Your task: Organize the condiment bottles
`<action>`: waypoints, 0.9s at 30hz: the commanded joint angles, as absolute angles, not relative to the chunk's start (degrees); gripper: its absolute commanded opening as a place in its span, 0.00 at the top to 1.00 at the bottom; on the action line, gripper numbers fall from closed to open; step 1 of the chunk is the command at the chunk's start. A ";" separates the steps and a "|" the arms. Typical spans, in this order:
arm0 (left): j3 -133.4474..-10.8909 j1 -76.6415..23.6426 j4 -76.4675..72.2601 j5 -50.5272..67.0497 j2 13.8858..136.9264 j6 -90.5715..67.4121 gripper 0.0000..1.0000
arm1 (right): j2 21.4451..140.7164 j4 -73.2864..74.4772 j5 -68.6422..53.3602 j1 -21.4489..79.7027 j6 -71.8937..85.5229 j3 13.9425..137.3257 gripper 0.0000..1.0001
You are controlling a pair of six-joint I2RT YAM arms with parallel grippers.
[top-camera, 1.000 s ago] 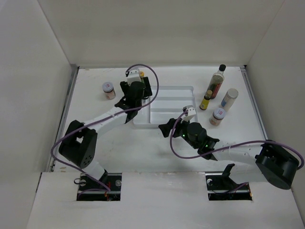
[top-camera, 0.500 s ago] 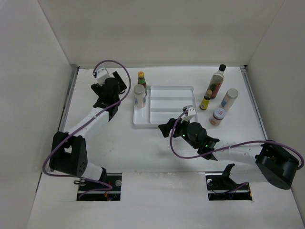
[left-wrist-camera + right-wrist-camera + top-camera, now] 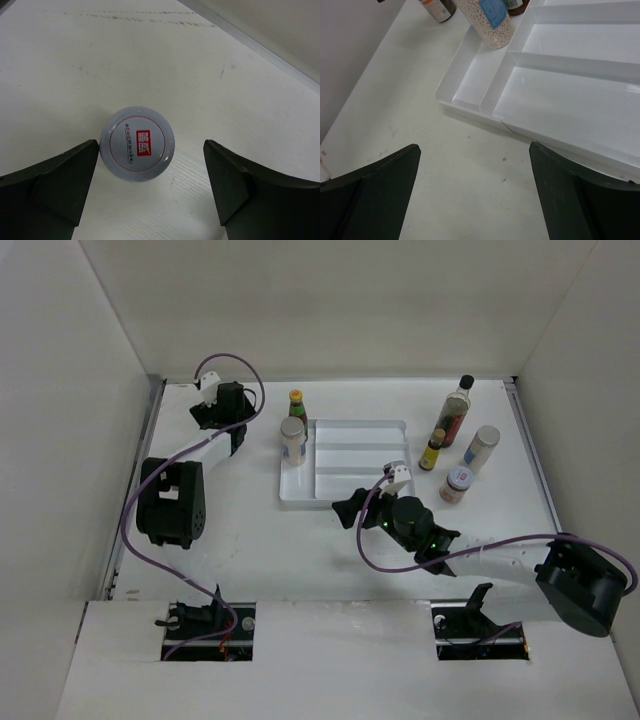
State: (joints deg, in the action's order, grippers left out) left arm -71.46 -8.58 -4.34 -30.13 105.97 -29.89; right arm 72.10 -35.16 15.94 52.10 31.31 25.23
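Note:
A pale-lidded spice jar with a red label stands on the table between my left gripper's open fingers, close to the left finger. My left gripper hovers above it at the far left of the table; in the top view the arm hides this jar. Another spice jar stands in the left slot of the white tray. A small capped sauce bottle stands behind it. My right gripper is open and empty just before the tray's front edge.
At the right stand a tall dark black-capped bottle, a small yellow-capped bottle, a pale-lidded jar and a red-labelled jar. White walls close in the table on three sides.
My left arm has swung from the tray to the far left and now hovers over the red-labelled jar. The spice jar stays standing in the tray. The right arm has not moved.

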 commanded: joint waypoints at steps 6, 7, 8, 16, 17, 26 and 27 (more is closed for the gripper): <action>-76.20 -6.19 -3.16 -27.95 109.33 -30.50 0.15 | 74.26 -37.62 14.42 52.16 31.38 27.07 0.03; -75.94 -6.11 -3.16 -27.95 109.51 -30.50 0.15 | 74.35 -37.62 14.24 52.16 31.38 27.16 0.03; -75.42 -6.11 -3.51 -27.86 109.69 -30.50 0.16 | 74.09 -37.62 14.41 52.16 31.20 27.16 0.03; -74.18 -5.76 -4.31 -25.84 110.48 -30.85 0.33 | 74.53 -37.88 14.76 52.16 30.85 27.16 0.03; -74.18 -5.76 -4.31 -25.67 110.48 -30.85 0.40 | 74.53 -37.88 14.59 52.16 31.11 27.16 0.03; -65.93 -6.45 -7.82 -27.77 103.11 -30.94 0.69 | 72.34 -37.44 14.59 52.16 31.03 26.72 0.03; -64.18 -6.72 -8.43 -28.03 101.53 -31.11 0.70 | 71.64 -37.44 14.94 52.25 30.68 26.72 0.03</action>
State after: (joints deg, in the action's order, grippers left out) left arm -67.79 -6.20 -6.61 -26.81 107.61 -30.46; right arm 74.19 -35.00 14.98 52.10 31.27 25.36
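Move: The grey-capped condiment bottle stands almost under the open left gripper, roughly 1 cm ahead, 1 cm to the left, with its middle about 6 cm below. From the left hand, the tall white-capped jar in the tray is some 17 cm right and 4 cm back; the green sauce bottle is about 18 cm right and 2 cm ahead. From the idle right hand, the grey-capped bottle lies about 23 cm ahead, 33 cm left and 6 cm lower. Bring the left gripper down about 3.5 cm over the grey-capped bottle, easing about 1 cm left until the fingers straddle it just under the cap. Then close the fingers to pinch it from both sides, keep that grip, and finally start drawing back about 1.5 cm at the same height. ##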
